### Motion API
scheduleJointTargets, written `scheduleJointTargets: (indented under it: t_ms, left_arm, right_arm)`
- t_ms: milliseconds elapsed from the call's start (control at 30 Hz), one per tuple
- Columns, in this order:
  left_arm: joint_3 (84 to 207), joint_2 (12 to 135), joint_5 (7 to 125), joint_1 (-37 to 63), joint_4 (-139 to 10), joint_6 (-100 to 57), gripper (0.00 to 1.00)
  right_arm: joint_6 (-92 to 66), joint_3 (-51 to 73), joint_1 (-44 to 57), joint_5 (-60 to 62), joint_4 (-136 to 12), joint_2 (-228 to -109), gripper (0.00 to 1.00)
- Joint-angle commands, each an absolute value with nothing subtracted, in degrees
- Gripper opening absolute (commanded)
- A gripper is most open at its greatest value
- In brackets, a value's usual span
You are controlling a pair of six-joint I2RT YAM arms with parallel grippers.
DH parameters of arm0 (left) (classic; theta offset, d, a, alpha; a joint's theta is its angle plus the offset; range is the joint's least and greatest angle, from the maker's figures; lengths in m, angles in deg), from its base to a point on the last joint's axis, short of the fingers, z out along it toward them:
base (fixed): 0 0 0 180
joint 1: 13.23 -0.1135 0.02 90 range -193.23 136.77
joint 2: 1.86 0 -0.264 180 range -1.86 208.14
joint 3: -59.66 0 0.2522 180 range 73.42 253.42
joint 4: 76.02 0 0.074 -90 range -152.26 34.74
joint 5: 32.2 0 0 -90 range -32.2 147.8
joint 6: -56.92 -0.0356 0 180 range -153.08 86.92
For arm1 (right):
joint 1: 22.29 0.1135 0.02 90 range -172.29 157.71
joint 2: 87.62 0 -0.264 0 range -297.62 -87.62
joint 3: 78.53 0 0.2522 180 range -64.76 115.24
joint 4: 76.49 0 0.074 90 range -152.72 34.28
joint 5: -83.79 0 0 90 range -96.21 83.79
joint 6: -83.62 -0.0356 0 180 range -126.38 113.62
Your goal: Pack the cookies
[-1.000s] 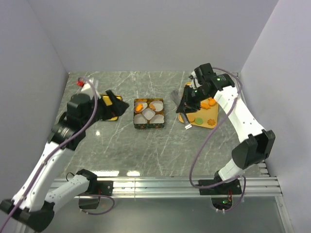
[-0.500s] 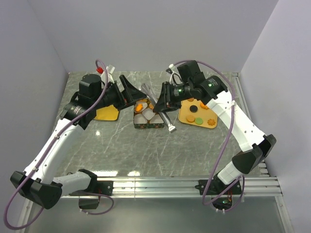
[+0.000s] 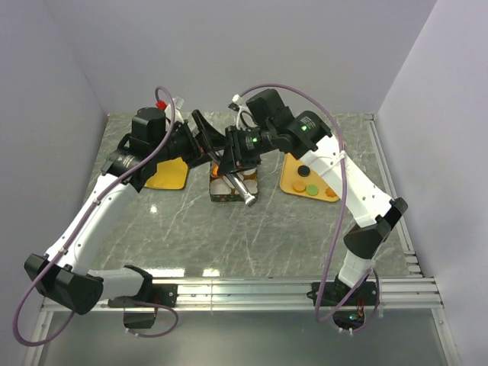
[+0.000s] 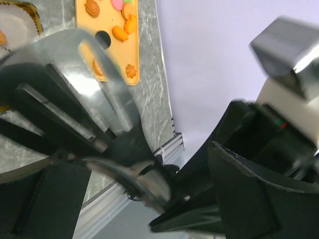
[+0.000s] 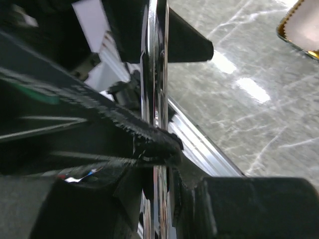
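The cookies (image 3: 312,187) lie on an orange tray (image 3: 290,181) at the right; they also show in the left wrist view (image 4: 119,33). My right gripper (image 3: 232,156) is shut on metal tongs (image 3: 242,187) and holds them over the gold-rimmed box (image 3: 230,200) of white paper cups. One orange cookie (image 3: 219,169) shows in the box. My left gripper (image 3: 207,143) is open and sits right beside the right gripper. In the left wrist view the tongs (image 4: 89,99) pass between its spread fingers (image 4: 249,189). In the right wrist view the tongs (image 5: 155,74) are pinched edge-on.
A yellow tray (image 3: 169,175) lies left of the box, partly under my left arm. Grey walls stand at the left, back and right. An aluminium rail (image 3: 259,291) runs along the near edge.
My right gripper has carried the tongs left from the orange tray to above the box. My left arm has swung right from the yellow tray to meet it.
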State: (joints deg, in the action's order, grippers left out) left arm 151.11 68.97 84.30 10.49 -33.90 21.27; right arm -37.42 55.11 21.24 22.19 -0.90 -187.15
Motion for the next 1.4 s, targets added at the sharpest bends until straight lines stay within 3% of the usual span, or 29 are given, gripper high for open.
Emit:
scheduleJointTargets:
  t_ms: [0, 133, 233, 333, 400, 567, 767, 867, 1000, 1367]
  left_arm:
    - [156.21, 70.03, 81.97, 10.76, -32.13, 20.71, 0.99]
    - [158.94, 72.58, 81.27, 10.76, -28.86, 19.66, 0.97]
    - [158.41, 73.02, 81.18, 10.76, -28.86, 19.39, 0.87]
    - [157.18, 73.28, 82.41, 10.76, -29.74, 19.39, 0.72]
    - [157.09, 73.64, 83.02, 10.76, -29.74, 19.04, 0.54]
    - [157.18, 73.99, 83.02, 10.76, -29.65, 18.42, 0.23]
    - [157.36, 73.46, 81.53, 10.76, -30.26, 19.39, 0.04]
    - [156.83, 71.97, 80.22, 10.76, -31.58, 20.79, 0.0]
    - [153.33, 67.59, 79.07, 10.5, -36.93, 23.25, 0.0]
    - [147.51, 60.37, 80.21, 7.51, -47.23, 26.42, 0.0]
  right_arm:
    - [-34.5, 58.98, 23.06, 18.4, 0.73, -187.11, 0.29]
    - [-34.33, 58.55, 24.11, 16.56, -0.67, -186.5, 0.29]
    - [-33.89, 58.98, 24.9, 15.15, -1.11, -186.15, 0.29]
    - [-33.53, 59.42, 25.43, 13.66, -1.11, -185.8, 0.29]
    - [-33.36, 59.77, 25.52, 12.95, -1.2, -185.53, 0.29]
    - [-33.27, 58.9, 25.61, 13.04, -2.61, -185.18, 0.29]
    - [-33.88, 56.71, 25.96, 13.39, -4.89, -185.01, 0.33]
    - [-34.67, 54.25, 26.05, 14.0, -7.52, -184.04, 0.47]
    - [-36.78, 50.12, 26.05, 16.89, -12.09, -182.2, 0.56]
    - [-47.5, 32.46, 25.96, 29.29, -33.97, -174.82, 0.61]
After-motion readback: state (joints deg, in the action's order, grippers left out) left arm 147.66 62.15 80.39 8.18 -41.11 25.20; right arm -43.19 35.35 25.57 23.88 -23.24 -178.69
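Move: In front of the open left fingers, about 2 cm ahead and 1 cm right at much the same height, runs the upper shaft of the tongs. The right hand already grips them lower down, with the left gripper some 6 cm ahead and 2 cm left of it. The cookie box lies well below, about 14 cm ahead of the left hand and level sideways; the gold tray is roughly 19 cm ahead and 27 cm left of that hand. Easing about 2 cm forward and a little right, the left hand closes its fingers around the tongs' shaft just under the slotted blades, while the right nearly holds still. The right fingers then spread and release the handle, drifting some 2 cm left and 3 cm back, as the left hand lifts about 4 cm, backing off and going left. ##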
